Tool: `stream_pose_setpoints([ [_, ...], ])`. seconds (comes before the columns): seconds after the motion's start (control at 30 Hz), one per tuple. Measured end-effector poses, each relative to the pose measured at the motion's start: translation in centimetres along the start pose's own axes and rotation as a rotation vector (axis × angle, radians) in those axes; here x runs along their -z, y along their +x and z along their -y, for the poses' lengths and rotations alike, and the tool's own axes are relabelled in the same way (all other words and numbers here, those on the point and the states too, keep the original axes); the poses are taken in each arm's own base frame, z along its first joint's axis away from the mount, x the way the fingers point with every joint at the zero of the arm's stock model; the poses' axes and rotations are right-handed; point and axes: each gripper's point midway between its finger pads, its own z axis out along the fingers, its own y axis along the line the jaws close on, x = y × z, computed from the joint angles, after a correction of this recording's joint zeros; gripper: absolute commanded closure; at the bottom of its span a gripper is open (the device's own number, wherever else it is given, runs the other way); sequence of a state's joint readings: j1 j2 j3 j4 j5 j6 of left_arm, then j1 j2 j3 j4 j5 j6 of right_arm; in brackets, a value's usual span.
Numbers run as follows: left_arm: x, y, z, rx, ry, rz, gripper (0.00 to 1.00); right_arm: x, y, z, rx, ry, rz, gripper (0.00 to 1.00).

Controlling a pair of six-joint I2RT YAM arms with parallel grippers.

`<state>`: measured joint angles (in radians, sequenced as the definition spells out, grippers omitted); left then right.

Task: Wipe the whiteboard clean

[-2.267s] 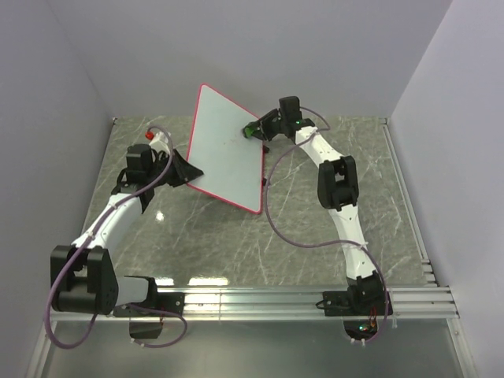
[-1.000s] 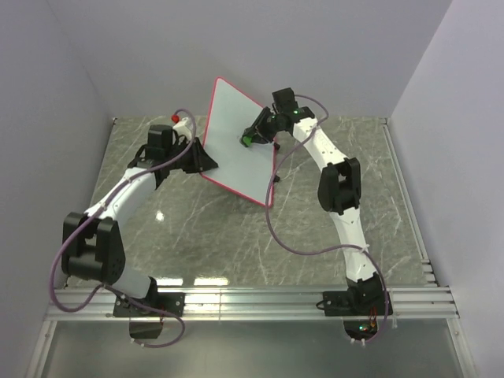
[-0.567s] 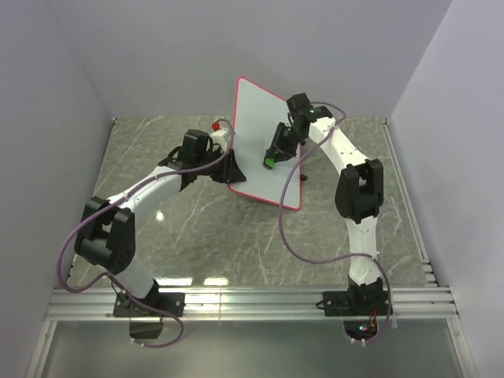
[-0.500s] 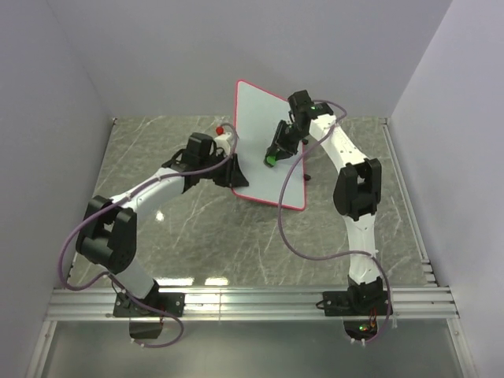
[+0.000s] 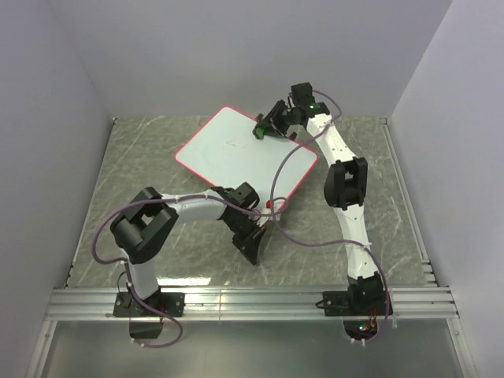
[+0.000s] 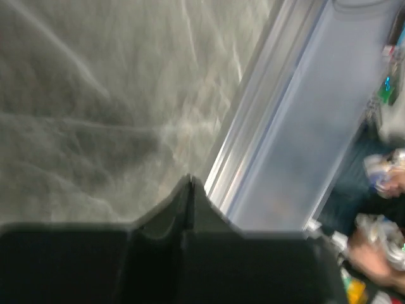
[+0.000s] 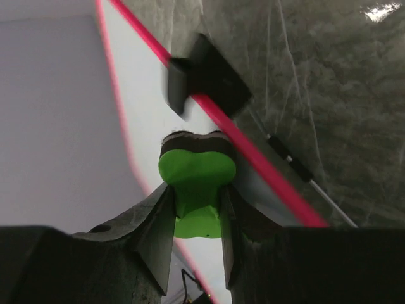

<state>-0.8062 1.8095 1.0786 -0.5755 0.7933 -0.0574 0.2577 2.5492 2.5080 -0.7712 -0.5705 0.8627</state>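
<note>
The whiteboard (image 5: 244,157) is tilted over the marble table, white with a red-pink rim and a faint mark (image 5: 231,143) near its middle. My right gripper (image 5: 262,130) is at the board's far edge, shut on the green eraser (image 5: 258,134). In the right wrist view the eraser (image 7: 197,180) sits squeezed between the fingers of the gripper (image 7: 197,212), its dark pad against the whiteboard (image 7: 142,107) beside a black foot (image 7: 205,76) on the rim. My left gripper (image 5: 255,252) is off the board, near its front corner, shut on nothing (image 6: 190,183).
An aluminium rail (image 5: 260,299) runs along the table's near edge, close in front of the left gripper (image 6: 253,126). Purple cables (image 5: 279,213) loop over the table by the board's near right corner. Grey walls close in the back and both sides.
The board stood upright in my left gripper; now it leans at a tilt. The left gripper let go, shut, and swung toward the front rail. The right gripper still holds the eraser, now at the far edge.
</note>
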Motion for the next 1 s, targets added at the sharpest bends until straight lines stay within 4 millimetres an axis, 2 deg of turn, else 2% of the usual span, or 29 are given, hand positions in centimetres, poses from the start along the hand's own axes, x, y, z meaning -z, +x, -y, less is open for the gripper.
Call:
stream_pose_setpoints([
  [0.1,0.1,1.0,-0.1,-0.008,0.008,-0.042,1.0,-1.3,-0.4,-1.1,0.014,-0.043,0.025,1.0],
  [0.3,0.9,-0.1,0.0,-0.024,0.001,-0.03,1.0,-2.2,0.5,-1.2,0.06,-0.017,0.045,1.0],
  [0.4,1.2,-0.9,-0.2,0.008,-0.012,0.003,1.0,-1.8,2.1,-1.1,0.112,0.017,0.041,1.0],
  [0.47,2.0,-2.3,-0.6,0.041,-0.021,0.08,0.96,-1.4,4.0,-1.1,0.147,0.039,0.017,1.0],
  [0.57,6.1,-4.6,-2.3,0.129,-0.089,0.279,0.91,-1.4,6.3,-1.1,0.177,0.045,-0.032,1.0],
  [0.63,10.2,-6.7,-3.6,0.168,-0.156,0.444,0.89,-1.6,7.6,-1.4,0.194,0.034,-0.071,1.0],
  [0.67,12.5,-7.7,-4.4,0.18,-0.199,0.531,0.81,-1.6,8.3,-1.4,0.199,0.031,-0.096,1.0],
  [0.7,14.8,-8.7,-5.0,0.187,-0.243,0.614,0.77,-1.6,8.9,-1.4,0.204,0.029,-0.117,1.0],
  [0.77,18.1,-9.7,-6.1,0.215,-0.318,0.723,0.68,-1.4,9.6,-1.4,0.207,0.025,-0.147,1.0],
  [0.8,19.2,-10.1,-6.6,0.23,-0.347,0.761,0.67,-1.4,9.8,-1.3,0.205,0.022,-0.16,1.0],
  [0.87,20.6,-10.4,-7.5,0.273,-0.394,0.816,0.57,-1.3,10.0,-1.1,0.204,0.018,-0.176,1.0],
  [0.93,21.5,-10.2,-8.3,0.324,-0.427,0.857,0.48,-1.2,10.0,-1.1,0.207,0.016,-0.179,1.0],
  [1.0,22.2,-9.1,-9.4,0.385,-0.468,0.903,0.41,-1.1,9.8,-1.0,0.208,0.015,-0.18,1.0],
])
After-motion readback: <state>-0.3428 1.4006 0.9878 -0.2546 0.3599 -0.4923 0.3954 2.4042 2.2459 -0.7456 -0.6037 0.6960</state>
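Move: The right hand holds the eraser at the whiteboard's far edge. The faint red marks lie roughly 9 cm to its left, 4 cm back and 3 cm below; one black clip sits about 4 cm ahead, the other some 10 cm to the right and 1 cm back. From the shut left hand, the board's left corner is about 28 cm ahead, 23 cm left and 6 cm higher; its near corner is roughly 9 cm ahead, 4 cm right. Back and to the left, the right hand draws the still-gripped eraser about 10 cm from the far edge in over the whiteboard towards the red marks, after first edging left. The left hand lingers low by the near corner, then swings quickly some 20 cm forward, with 11 cm left and as much up, towards the left corner, turning counter-clockwise about 55 degrees and opening halfway. ##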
